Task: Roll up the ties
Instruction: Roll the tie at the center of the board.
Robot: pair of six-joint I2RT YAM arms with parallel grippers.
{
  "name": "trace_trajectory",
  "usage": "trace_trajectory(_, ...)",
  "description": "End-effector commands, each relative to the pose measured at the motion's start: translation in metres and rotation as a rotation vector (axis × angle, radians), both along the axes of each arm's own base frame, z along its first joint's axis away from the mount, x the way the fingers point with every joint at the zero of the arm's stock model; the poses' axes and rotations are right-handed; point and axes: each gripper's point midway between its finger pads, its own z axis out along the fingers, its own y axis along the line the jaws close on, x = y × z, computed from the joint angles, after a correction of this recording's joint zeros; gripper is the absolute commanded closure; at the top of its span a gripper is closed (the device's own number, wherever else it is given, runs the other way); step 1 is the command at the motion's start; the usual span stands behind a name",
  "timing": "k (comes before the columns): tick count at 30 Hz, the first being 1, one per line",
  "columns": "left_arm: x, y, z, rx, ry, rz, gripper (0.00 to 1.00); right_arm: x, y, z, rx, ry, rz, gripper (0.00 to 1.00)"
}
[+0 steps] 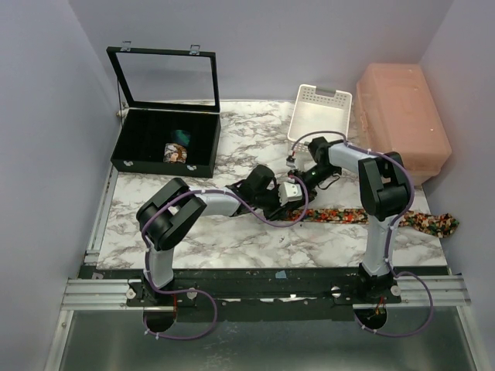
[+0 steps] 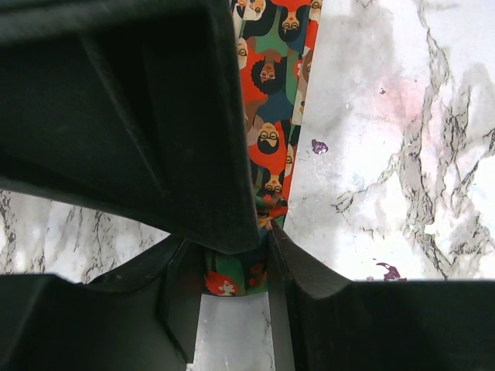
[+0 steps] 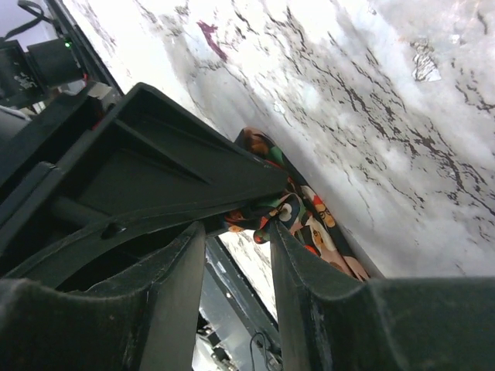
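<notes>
A floral-print tie (image 1: 348,216) lies flat across the marble table (image 1: 232,239), running right from the middle to the table's right edge. Both arms meet at its left end. My left gripper (image 2: 232,267) has the tie's end (image 2: 232,280) filling the gap between its fingers, touching both. In the right wrist view my right gripper (image 3: 236,232) stands open, and a folded bit of the tie (image 3: 298,209) rests at its right fingertip. A rolled floral tie (image 1: 175,152) and a teal one (image 1: 182,136) sit in the black box (image 1: 139,147).
The black box's glass lid (image 1: 166,77) stands open at the back left. A white slotted basket (image 1: 321,112) and a pink lidded container (image 1: 402,124) are at the back right. Each gripper's body fills much of the other's wrist view.
</notes>
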Motion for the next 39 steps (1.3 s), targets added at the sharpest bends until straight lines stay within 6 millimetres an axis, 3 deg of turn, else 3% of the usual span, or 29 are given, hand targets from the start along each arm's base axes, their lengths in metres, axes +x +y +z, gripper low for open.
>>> trace_trajectory(1,-0.009,0.021,-0.037,0.14,0.053,0.028,0.66,-0.006,0.001,-0.019,-0.061,0.029,-0.029,0.57)
trace_trajectory(9,-0.012,0.02,-0.037,0.145,0.063,0.025,0.66,-0.005,-0.005,-0.048,-0.14,0.031,-0.05,0.59)
trace_trajectory(13,-0.011,0.02,-0.036,0.142,0.064,0.026,0.64,-0.009,-0.012,-0.061,-0.176,0.033,-0.03,0.86)
trace_trajectory(16,-0.013,0.02,-0.028,0.097,0.074,0.019,0.52,-0.011,-0.024,-0.073,-0.221,0.019,-0.011,0.99)
trace_trajectory(19,-0.008,0.023,-0.008,-0.026,0.052,0.035,0.41,-0.011,-0.037,-0.077,-0.227,0.017,-0.019,0.99)
trace_trajectory(23,-0.005,0.028,0.007,-0.119,0.024,0.047,0.33,-0.012,-0.043,-0.077,-0.183,0.018,-0.01,0.99)
trace_trajectory(34,-0.01,0.016,-0.008,-0.134,0.019,-0.018,0.29,-0.011,-0.028,-0.079,-0.013,0.007,0.026,0.99)
trace_trajectory(39,-0.015,0.007,-0.014,-0.13,0.014,-0.043,0.28,-0.006,-0.018,-0.065,0.056,-0.002,0.008,0.99)
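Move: The tie's rolled end sits between the left gripper's fingertips, level with the hand point and only about 1 cm below it. From the right gripper the roll is some 2 cm to the left, 3 cm below and 1 cm back. The flat unrolled strip runs off to the right, its middle about 23 cm right of the right gripper and 4 cm below; the white basket stands roughly 28 cm ahead of that gripper and 6 cm to its right. Lower the right gripper about 3 cm onto the tie's roll and shut its fingers to pinch the cloth, then ease it roughly 1 cm to the right. As those fingers finish closing, open the left gripper wide to let go of the roll, back it off some 3 cm to the left, then bring it halfway back in, still open. ##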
